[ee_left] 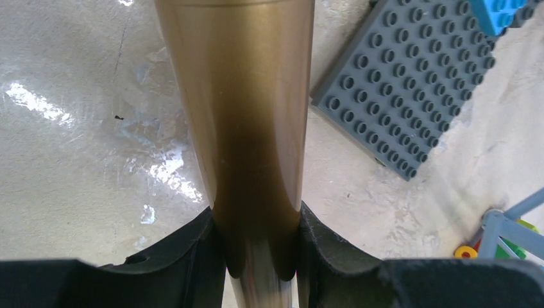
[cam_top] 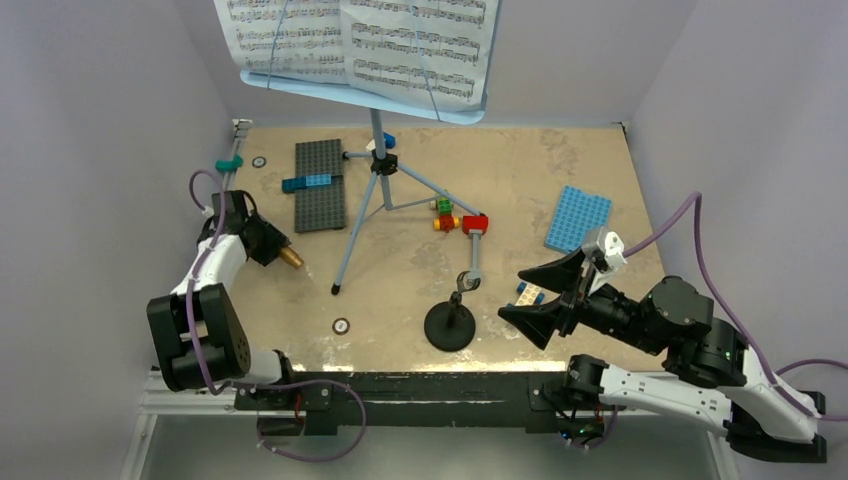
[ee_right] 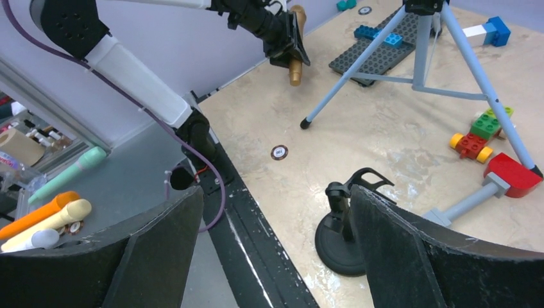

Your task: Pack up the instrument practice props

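Observation:
My left gripper hovers at the table's left side, shut on the gold-brown toy microphone. In the left wrist view the microphone's shaft is pinched between the pads of that gripper. The black round-base mic stand stands upright near the front edge. My right gripper is open just to its right, and the stand shows beside the right finger of that gripper. The light-blue tripod music stand stands mid-table and carries white sheet-music pages.
A grey baseplate with a blue brick lies behind my left gripper. A blue baseplate lies at the right. Coloured bricks sit by a tripod leg with a black foot. Off the table's front edge lie tube-shaped items.

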You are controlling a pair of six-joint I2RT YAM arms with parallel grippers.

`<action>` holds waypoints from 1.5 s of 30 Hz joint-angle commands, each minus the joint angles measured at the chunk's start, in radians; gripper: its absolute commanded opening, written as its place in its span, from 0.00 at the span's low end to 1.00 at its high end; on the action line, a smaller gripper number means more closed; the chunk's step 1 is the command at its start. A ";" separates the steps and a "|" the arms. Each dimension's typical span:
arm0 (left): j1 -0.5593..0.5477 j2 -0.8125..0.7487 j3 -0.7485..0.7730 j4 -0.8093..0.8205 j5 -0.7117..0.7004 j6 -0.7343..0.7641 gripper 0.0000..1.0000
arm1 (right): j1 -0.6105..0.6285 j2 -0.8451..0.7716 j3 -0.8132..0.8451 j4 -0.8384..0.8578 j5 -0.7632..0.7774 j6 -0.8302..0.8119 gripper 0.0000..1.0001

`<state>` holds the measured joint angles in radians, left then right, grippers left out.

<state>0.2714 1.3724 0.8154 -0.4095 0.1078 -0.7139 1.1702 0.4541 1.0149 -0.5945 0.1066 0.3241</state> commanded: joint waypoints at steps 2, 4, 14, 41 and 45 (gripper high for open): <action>0.009 0.038 0.014 0.070 -0.025 -0.003 0.04 | 0.002 -0.032 0.023 -0.005 0.045 -0.034 0.89; 0.009 0.058 0.009 0.064 -0.050 -0.008 0.07 | 0.002 -0.028 0.022 -0.004 0.048 -0.040 0.89; 0.009 0.162 0.035 -0.001 -0.091 -0.015 0.28 | 0.002 -0.016 0.020 -0.002 0.049 -0.042 0.89; 0.002 0.076 0.079 -0.143 -0.170 0.012 0.70 | 0.002 -0.059 0.017 -0.066 0.117 -0.023 0.89; 0.002 -0.074 0.100 -0.169 -0.120 0.002 0.88 | 0.002 -0.033 -0.005 -0.049 0.108 -0.020 0.89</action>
<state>0.2726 1.4578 0.8734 -0.5587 -0.0654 -0.7132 1.1694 0.4122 1.0149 -0.6617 0.2001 0.2958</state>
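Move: The left gripper already holds the microphone, head ahead-left and handle end back-right. The bare table where it will lie is about 7 cm below the left hand, roughly 2 cm back and 2 cm left. From that hand, the middle of the dark plate is some 18 cm ahead and 13 cm right, and the music stand's near foot 10 cm back and 16 cm right. The bare spot is about 57 cm left of the right hand, 22 cm ahead and 36 cm below. Bring the left gripper down about 5 cm to lay the microphone on the table, tipping the fingers some 15 degrees steeper and easing back and left as you near the top. Down there, let the fingers spread to release the handle, still drifting slightly back and left, then lift about 3 cm clear. ##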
